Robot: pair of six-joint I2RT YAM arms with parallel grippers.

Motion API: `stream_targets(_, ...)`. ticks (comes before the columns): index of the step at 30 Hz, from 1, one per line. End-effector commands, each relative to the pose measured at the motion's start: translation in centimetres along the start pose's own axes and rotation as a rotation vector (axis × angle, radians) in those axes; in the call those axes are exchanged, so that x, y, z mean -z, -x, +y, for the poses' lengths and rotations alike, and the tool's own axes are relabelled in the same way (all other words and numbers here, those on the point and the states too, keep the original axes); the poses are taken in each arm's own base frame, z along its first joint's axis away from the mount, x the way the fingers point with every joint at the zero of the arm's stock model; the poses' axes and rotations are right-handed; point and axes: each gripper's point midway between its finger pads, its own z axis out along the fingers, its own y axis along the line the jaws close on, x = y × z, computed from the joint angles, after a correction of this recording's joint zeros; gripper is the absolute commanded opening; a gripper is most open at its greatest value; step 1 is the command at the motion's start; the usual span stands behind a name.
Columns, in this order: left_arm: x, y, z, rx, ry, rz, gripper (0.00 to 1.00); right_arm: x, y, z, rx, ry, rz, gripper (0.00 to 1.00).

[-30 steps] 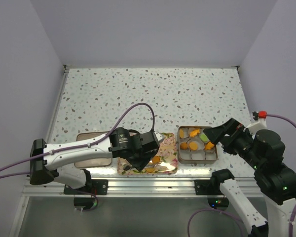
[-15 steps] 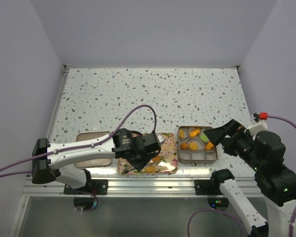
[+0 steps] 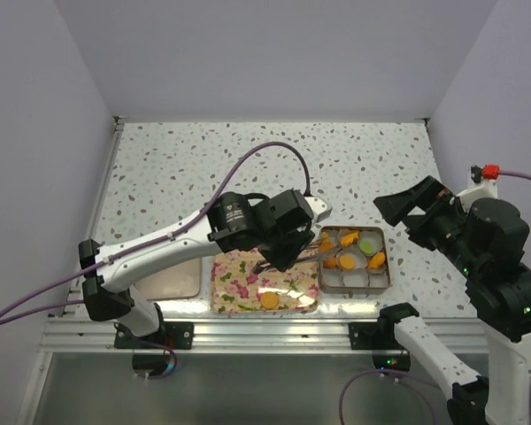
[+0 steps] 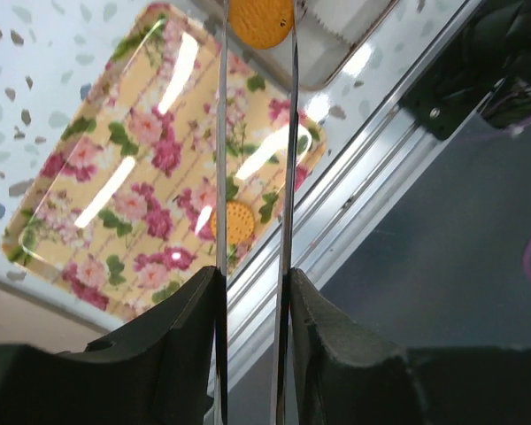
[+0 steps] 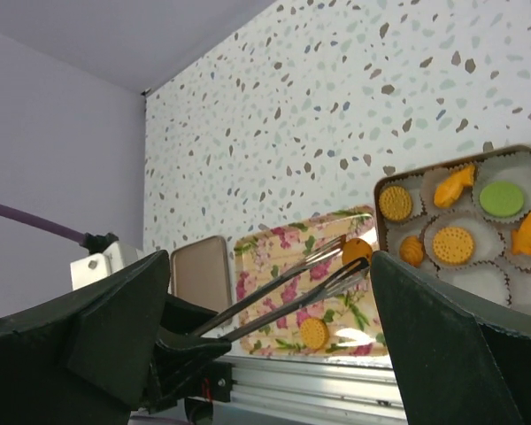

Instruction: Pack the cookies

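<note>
My left gripper is shut on metal tongs, also seen in the left wrist view. The tongs pinch one orange cookie at their tips. The right wrist view shows that cookie above the left edge of the tin. One orange cookie lies on the floral tray. The tin holds several orange cookies and a green one in white paper cups. My right gripper is open and empty, raised to the right of the tin.
A brown tin lid lies left of the tray. The table's metal front rail runs just below the tray and tin. The left arm's purple cable arcs over the table's middle.
My left gripper has risen from the tray and swung right with a cookie in the tongs, up to the tin's left edge. My right gripper has lifted up and away from the tin.
</note>
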Motion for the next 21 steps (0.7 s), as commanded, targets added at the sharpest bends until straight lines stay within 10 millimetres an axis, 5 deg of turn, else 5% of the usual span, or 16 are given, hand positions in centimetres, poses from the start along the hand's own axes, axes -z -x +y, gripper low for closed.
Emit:
stream_targets(1,1.2,3.9,-1.6,-0.096,-0.109,-0.085,0.34,-0.2,3.5,1.3,0.011,-0.021,-0.095,0.99)
stream_targets(12,-3.0,7.5,-7.6,-0.173,-0.372,-0.123,0.34,0.8,8.5,6.6,-0.107,0.148,-0.256,0.99)
stream_targets(21,-7.0,9.0,-9.4,-0.127,-0.404,-0.146,0.33,1.1,7.4,7.5,-0.096,0.191,-0.187,0.99)
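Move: The left tweezers already hold a round cookie. The box's empty front-right cell lies about 24 cm right of the left hand, 5 cm ahead and 22 cm below. The fish cookie sits 5 cm beyond that cell. The middle round cookie is some 17 cm right and 11 cm ahead of the hand, and the shell cookie about 12 cm right and 11 cm ahead. From the right hand, the cell is 5 cm right, 1 cm ahead and 36 cm below. Keeping its pinch on the round cookie, the left hand carries it about 11 cm to the right towards the box's empty front cells, lifting a little first, then sinking some 4 cm as the wrist turns clockwise about 15 degrees. The empty right hand, still wide open, rises about 8 cm and goes 3 cm forward, out of the way, its fingers tipping up. ##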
